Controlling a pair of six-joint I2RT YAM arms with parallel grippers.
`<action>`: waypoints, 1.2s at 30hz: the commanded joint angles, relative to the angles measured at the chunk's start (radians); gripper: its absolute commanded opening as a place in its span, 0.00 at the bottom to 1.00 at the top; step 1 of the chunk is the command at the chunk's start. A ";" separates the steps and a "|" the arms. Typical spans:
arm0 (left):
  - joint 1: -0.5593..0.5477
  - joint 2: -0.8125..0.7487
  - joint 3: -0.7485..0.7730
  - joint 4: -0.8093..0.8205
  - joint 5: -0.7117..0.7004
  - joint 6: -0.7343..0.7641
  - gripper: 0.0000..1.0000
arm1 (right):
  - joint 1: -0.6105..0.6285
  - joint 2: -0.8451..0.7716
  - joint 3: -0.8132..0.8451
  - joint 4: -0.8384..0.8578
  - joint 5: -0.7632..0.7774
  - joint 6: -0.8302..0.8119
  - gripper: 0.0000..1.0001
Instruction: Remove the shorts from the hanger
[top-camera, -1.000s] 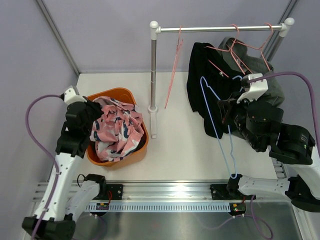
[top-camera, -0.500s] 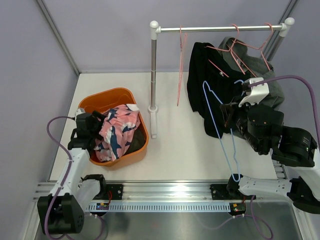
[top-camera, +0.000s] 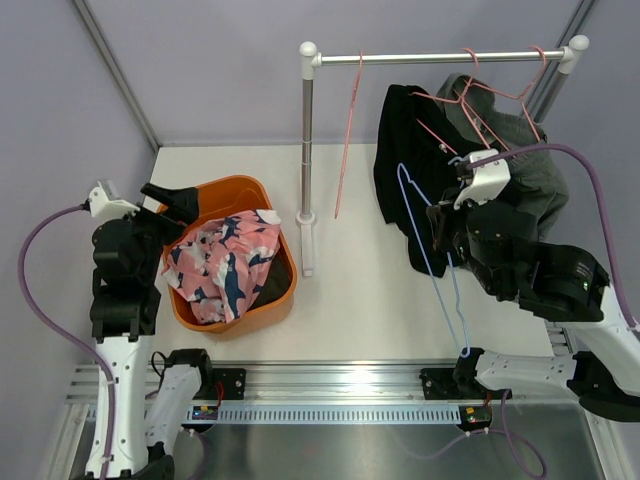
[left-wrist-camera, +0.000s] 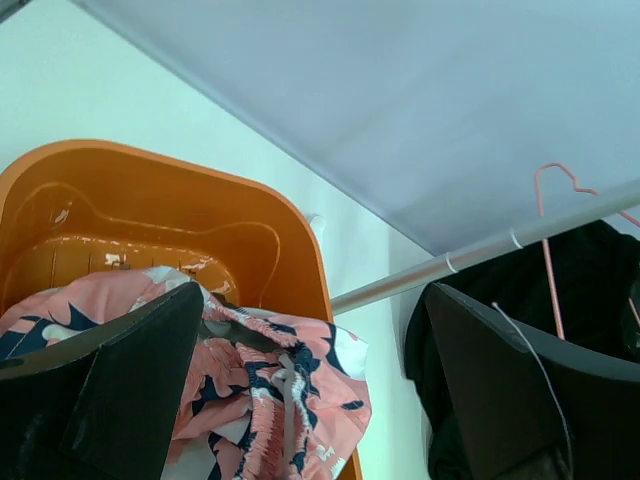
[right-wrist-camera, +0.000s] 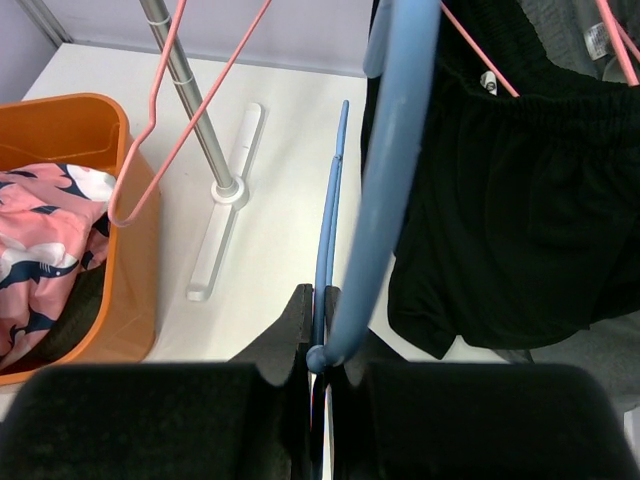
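The pink printed shorts (top-camera: 225, 265) lie heaped in the orange basket (top-camera: 225, 188), over a dark cloth (right-wrist-camera: 70, 322). My left gripper (top-camera: 175, 215) hovers open over the basket's left rim with nothing in it; in the left wrist view its wide-set fingers (left-wrist-camera: 130, 390) frame the pink shorts (left-wrist-camera: 290, 390). The black shorts (top-camera: 410, 170) and the grey shorts (top-camera: 545, 180) hang on pink hangers (top-camera: 480, 100) from the rail (top-camera: 440, 57). My right gripper (top-camera: 440, 225) is shut on a bare blue hanger (top-camera: 425, 235), pinched between the fingertips (right-wrist-camera: 322, 295) in front of the black shorts (right-wrist-camera: 500, 220).
A bare pink hanger (top-camera: 348, 140) dangles from the rail near the upright post (top-camera: 307, 160), whose foot (top-camera: 306, 240) rests on the table beside the basket. Purple walls close in at the back and both sides.
My left gripper opened and let the pink shorts drop into the basket, then drew back to the left. My right gripper shifted slightly left, still holding the blue hanger.
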 joint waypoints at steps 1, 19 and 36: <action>0.004 -0.028 0.039 0.003 0.069 0.076 0.99 | -0.040 0.026 0.032 0.108 -0.038 -0.067 0.00; 0.002 -0.148 -0.034 -0.111 0.376 0.257 0.99 | -0.651 0.311 0.135 0.530 -0.729 -0.236 0.00; -0.001 -0.337 -0.206 -0.209 0.368 0.357 0.99 | -0.679 0.693 0.450 0.597 -0.689 -0.328 0.00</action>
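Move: The right hand, already shut on the blue hanger, is taking it to the rail, whose free stretch lies about 28 cm ahead, 4 cm left and some 7 cm higher. The empty pink hanger hangs from the rail about 26 cm ahead and 13 cm left of the hand, its middle 6 cm lower; the black shorts hang about 25 cm ahead, 5 cm right and 14 cm below. From the left hand that stretch of rail is some 22 cm ahead, 33 cm right and 14 cm above. The right hand keeps its pinch on the blue hanger and carries it about 25 cm forward to the rail between the pink hanger and the black shorts, rising only slightly, easing a few centimetres left in the second half and tipping the fingers up some 10 degrees, so that the hook reaches across the bar. Meanwhile the left hand, open and empty, first draws back and to the right over the basket, turning clockwise about 20 degrees, then also sinks towards the pink patterned garment. ##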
